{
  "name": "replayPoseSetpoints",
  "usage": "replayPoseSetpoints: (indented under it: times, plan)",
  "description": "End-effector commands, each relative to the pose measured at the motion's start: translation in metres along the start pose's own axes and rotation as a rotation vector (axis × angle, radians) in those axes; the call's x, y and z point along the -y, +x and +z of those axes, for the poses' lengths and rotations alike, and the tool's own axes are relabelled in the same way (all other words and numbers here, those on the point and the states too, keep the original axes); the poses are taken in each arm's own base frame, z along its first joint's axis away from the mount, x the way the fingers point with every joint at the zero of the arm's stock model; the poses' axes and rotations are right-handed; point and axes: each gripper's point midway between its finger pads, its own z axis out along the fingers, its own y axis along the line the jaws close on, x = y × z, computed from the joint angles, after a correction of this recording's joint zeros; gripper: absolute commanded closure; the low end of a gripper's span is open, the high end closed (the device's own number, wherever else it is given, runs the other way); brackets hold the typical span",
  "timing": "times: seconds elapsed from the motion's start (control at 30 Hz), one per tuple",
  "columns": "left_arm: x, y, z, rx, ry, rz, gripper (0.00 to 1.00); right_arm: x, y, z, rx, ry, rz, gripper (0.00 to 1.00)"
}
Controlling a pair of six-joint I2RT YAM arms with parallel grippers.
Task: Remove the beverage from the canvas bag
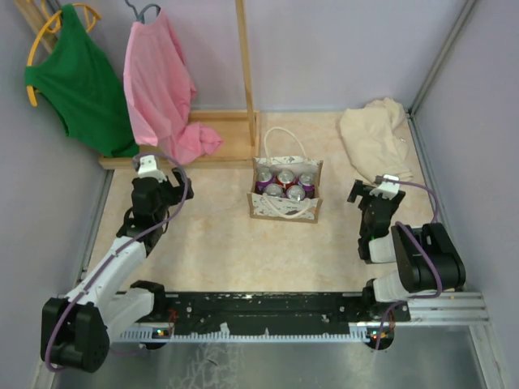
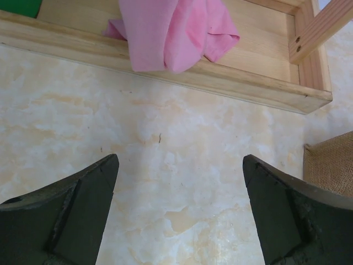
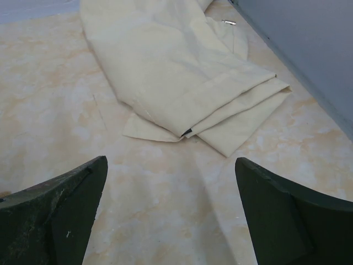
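The canvas bag stands in the middle of the table, small and beige with two white rope handles. Several beverage cans with purple and red sides stand upright inside it. A corner of the bag shows at the right edge of the left wrist view. My left gripper is open and empty, left of the bag and apart from it; in the left wrist view it hangs over bare table. My right gripper is open and empty, right of the bag; in its own view it hangs over bare table.
A plain cream cloth lies at the back right, also in the right wrist view. A wooden rack base sits at the back, with a pink shirt and a green shirt hanging over it. Purple walls close in the sides.
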Motion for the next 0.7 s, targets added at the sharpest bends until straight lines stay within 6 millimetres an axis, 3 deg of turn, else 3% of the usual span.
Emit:
replayPoseSetpoints:
  times: [0.0, 0.43, 0.67]
  plan:
    - [0.01, -0.007, -0.001, 0.021, 0.047, 0.009, 0.0, -0.002, -0.015, 0.004, 0.052, 0.008, 0.008, 0.01]
    - [0.031, 0.011, 0.01, -0.092, 0.146, 0.032, 0.0, -0.002, -0.015, 0.004, 0.052, 0.008, 0.007, 0.01]
    - [0.084, 0.02, 0.012, -0.176, 0.418, 0.082, 0.0, -0.002, -0.015, 0.004, 0.052, 0.009, 0.008, 0.01]
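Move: The beverage cans stand upright in the open canvas bag, about 33 cm to the left hand's right, some 3 cm farther out and roughly 10 cm lower. The wooden rack's near right corner is about 14 cm ahead of that hand, 23 cm to its right; the pink cloth's low end lies some 20 cm ahead, 4 cm right, both well below it. From the right hand the cans are about 28 cm left, 2 cm farther out. Towards the canvas bag with the cans, the empty left hand sets off slowly and then faster to the right, about 4.5 cm, and sinks some 2.5 cm, mostly midway through. It turns clockwise by about 15 degrees and tips its fingers slightly down, keeping them wide open and touching nothing. ##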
